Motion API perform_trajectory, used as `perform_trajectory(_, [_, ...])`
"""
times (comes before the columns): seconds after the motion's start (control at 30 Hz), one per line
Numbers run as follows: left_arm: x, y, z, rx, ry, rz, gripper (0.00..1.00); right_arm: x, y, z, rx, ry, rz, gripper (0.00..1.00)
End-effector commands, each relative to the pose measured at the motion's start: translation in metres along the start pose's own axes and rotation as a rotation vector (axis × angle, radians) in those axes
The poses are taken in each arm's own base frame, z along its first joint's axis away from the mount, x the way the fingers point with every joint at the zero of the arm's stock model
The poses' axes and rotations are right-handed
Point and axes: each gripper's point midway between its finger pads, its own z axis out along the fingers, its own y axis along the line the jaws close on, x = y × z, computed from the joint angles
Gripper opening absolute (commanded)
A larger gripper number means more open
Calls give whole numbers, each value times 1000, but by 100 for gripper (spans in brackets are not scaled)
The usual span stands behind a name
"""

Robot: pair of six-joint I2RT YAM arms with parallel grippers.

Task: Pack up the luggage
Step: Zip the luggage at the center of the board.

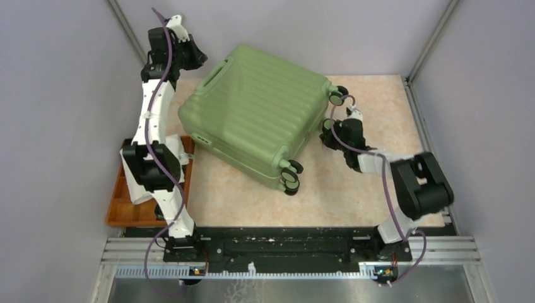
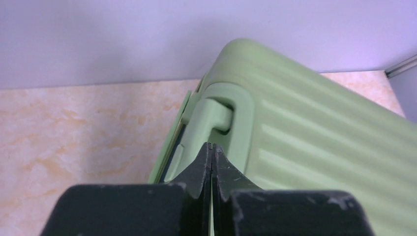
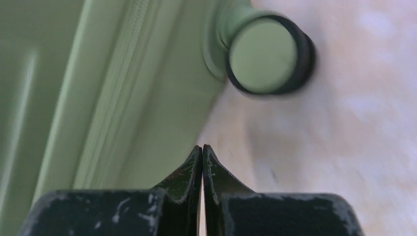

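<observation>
The luggage (image 1: 255,117) is a large light-green ribbed suitcase lying shut and skewed on the table. My left gripper (image 1: 200,60) is at its far left end. In the left wrist view that gripper (image 2: 212,145) is shut and empty, its tips a little short of the green handle (image 2: 209,120) set in the luggage shell (image 2: 319,128). My right gripper (image 1: 326,126) is at the right end below a wheel (image 1: 337,96). The right wrist view shows it (image 3: 202,147) shut and empty beside the zipped side of the luggage (image 3: 98,98), with the black-rimmed wheel (image 3: 265,54) just ahead.
An orange tray (image 1: 120,205) sits at the table's left edge, partly under the left arm. Two more wheels (image 1: 290,177) stick out at the suitcase's near corner. Pale walls enclose the beige marbled table (image 1: 353,189) on three sides.
</observation>
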Motion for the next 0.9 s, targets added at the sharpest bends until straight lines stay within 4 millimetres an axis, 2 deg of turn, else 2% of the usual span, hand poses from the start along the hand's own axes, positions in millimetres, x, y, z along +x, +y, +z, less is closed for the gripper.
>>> perform_trajectory(0.0, [-43, -33, -28, 72, -124, 59, 0, -21, 45, 54, -142, 43, -28, 0])
perform_trajectory(0.03, [-41, -34, -28, 77, -120, 67, 0, -19, 42, 69, -122, 55, -26, 0])
perform_trajectory(0.13, [-36, -36, -27, 97, -106, 85, 0, -30, 40, 98, -97, 37, 11, 0])
perform_trajectory(0.23, [-34, -35, -26, 111, -77, 105, 0, -56, 33, 123, -57, -15, 45, 0])
perform_trajectory(0.3, [-29, -30, -27, 112, -49, 130, 0, -80, 33, 137, -49, -51, 47, 0])
perform_trajectory(0.33, [-25, -26, -28, 106, -30, 142, 5, -95, 33, 146, -45, -67, 45, 0])
perform_trajectory(0.4, [-16, -16, -31, 94, 7, 157, 27, -122, 33, 163, -37, -85, 38, 0])
perform_trajectory(0.47, [-4, -3, -36, 82, 55, 154, 41, -157, 41, 175, -44, -125, 9, 0])
perform_trajectory(0.53, [9, 11, -42, 70, 111, 168, 56, -176, 37, 184, -27, -135, -17, 0])
perform_trajectory(0.6, [16, 24, -51, 52, 141, 191, 62, -188, 28, 186, -7, -145, -36, 0])
perform_trajectory(0.67, [22, 33, -58, 51, 148, 195, 68, -194, 22, 178, -11, -158, -42, 2])
perform_trajectory(0.7, [34, 35, -58, 58, 168, 189, 73, -199, 23, 167, -22, -172, -56, 13])
perform_trajectory(0.77, [46, 34, -57, 78, 182, 187, 86, -196, 22, 148, -24, -178, -96, 24])
perform_trajectory(0.83, [56, 41, -51, 62, 195, 181, 89, -186, 18, 122, -19, -180, -121, 39])
perform_trajectory(0.87, [59, 46, -48, 47, 197, 180, 88, -179, 15, 107, -10, -182, -131, 42])
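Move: The luggage's lower far wheel is about 8 cm ahead of the right gripper, 2 cm to its right and 4 cm lower. The upper far wheel is some 9 cm ahead, 3 cm right and 8 cm above; the lower near wheel is roughly 19 cm back, 10 cm left and 4 cm lower. From the left gripper, the luggage handle lies about 1 cm ahead, 3 cm right and 8 cm below. Drive the closed right gripper forward about 24 cm, dipping first, and push the luggage's far wheel end ahead; then lift some 9 cm over its low point, ease right and slightly back, and start opening. Meanwhile raise the shut left gripper a little, then bring it down, back and left about 5 cm each net beside the handle, opening wide. ##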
